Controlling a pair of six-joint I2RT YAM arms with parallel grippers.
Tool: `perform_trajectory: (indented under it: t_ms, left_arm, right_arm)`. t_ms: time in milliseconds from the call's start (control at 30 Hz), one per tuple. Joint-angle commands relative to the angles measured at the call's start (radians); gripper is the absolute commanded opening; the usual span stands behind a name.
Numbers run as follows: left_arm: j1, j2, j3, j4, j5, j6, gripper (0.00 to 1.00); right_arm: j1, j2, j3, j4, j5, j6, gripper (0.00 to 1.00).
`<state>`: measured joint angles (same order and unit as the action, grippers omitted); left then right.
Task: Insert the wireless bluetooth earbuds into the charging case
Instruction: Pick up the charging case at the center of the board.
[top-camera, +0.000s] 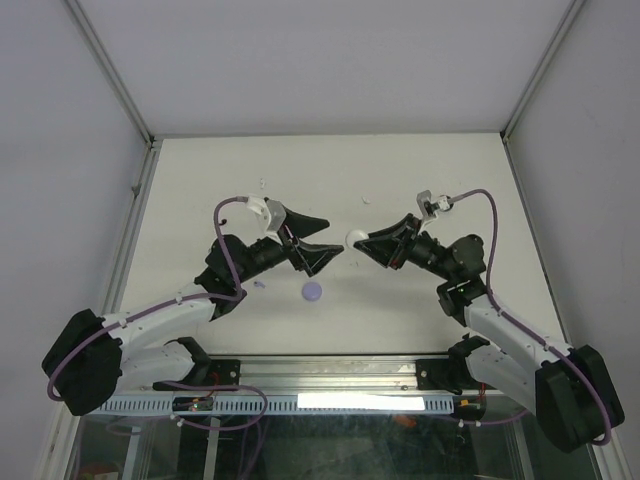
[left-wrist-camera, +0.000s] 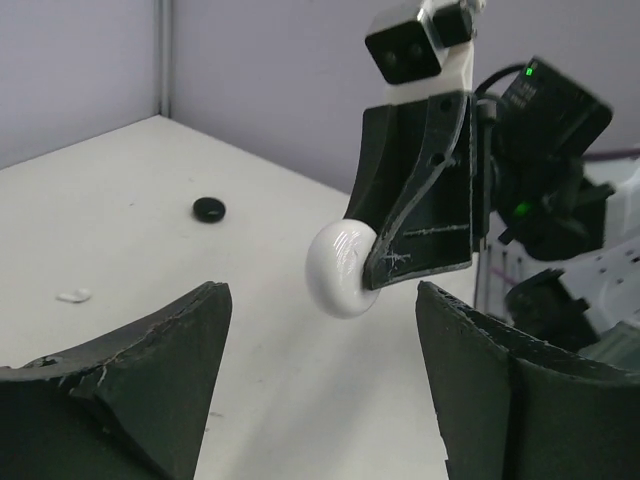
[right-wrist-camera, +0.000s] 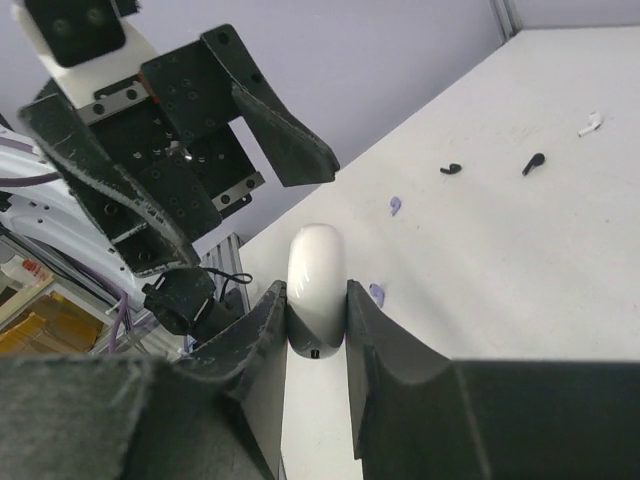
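My right gripper (right-wrist-camera: 316, 290) is shut on a white round charging case (right-wrist-camera: 316, 255), gripping it edge-on above the table, and its lid looks closed. Seen from above, that case (top-camera: 354, 238) hangs just right of my left gripper (top-camera: 333, 238), which stands open with nothing between its fingers. The left wrist view puts the case (left-wrist-camera: 340, 270) right ahead of the open left gripper (left-wrist-camera: 322, 300), apart from both fingers. Loose earbuds lie on the table: two black (right-wrist-camera: 452, 169) (right-wrist-camera: 534, 162), two lavender (right-wrist-camera: 396, 205) (right-wrist-camera: 377, 293), one white (right-wrist-camera: 590, 124).
A lavender round case (top-camera: 312, 291) lies on the table below the two grippers. A small black round piece (left-wrist-camera: 209, 209) and a white earbud (left-wrist-camera: 73, 295) lie farther out. White walls enclose the table at the back and both sides.
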<state>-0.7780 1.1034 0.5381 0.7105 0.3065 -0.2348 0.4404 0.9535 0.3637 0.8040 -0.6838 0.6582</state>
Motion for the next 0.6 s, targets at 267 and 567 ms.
perform_trajectory:
  t_ms: [267,567]
  left_arm:
    - [0.032,0.2,-0.044,0.641,0.135,-0.515,0.57]
    - [0.031,0.273,-0.016,0.691,0.172,-0.566,0.44]
  right_arm:
    - [0.04,0.053,-0.051,0.405,0.051,0.104,0.06]
    - [0.067,0.077,-0.054,0.436,0.069,0.102,0.06]
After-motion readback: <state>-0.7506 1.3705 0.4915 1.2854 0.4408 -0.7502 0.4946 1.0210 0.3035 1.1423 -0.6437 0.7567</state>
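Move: Just off the left hand's open fingertips, roughly 6 cm to its right, 1 cm ahead and about level, is the white charging case. The right hand already grips the case, its middle about 2 cm left and 1 cm ahead of that hand, while the left fingers wait some 8 cm to the right hand's left. On the table some 25 cm below the left hand, the purple disc lies 2 cm left and 1 cm ahead, and a purple earbud 17 cm left and 3 cm ahead. Closing in on the case's free end in mid-air, the left hand first rises, then slides right and a little back, about 3.5 cm in all, its wrist rolling and fingertips tipping upward while the wide-open fingers narrow to roughly half. Still holding the case, the right hand lifts it about 2.5 cm, drawing slightly back and tilting its fingertips up. ##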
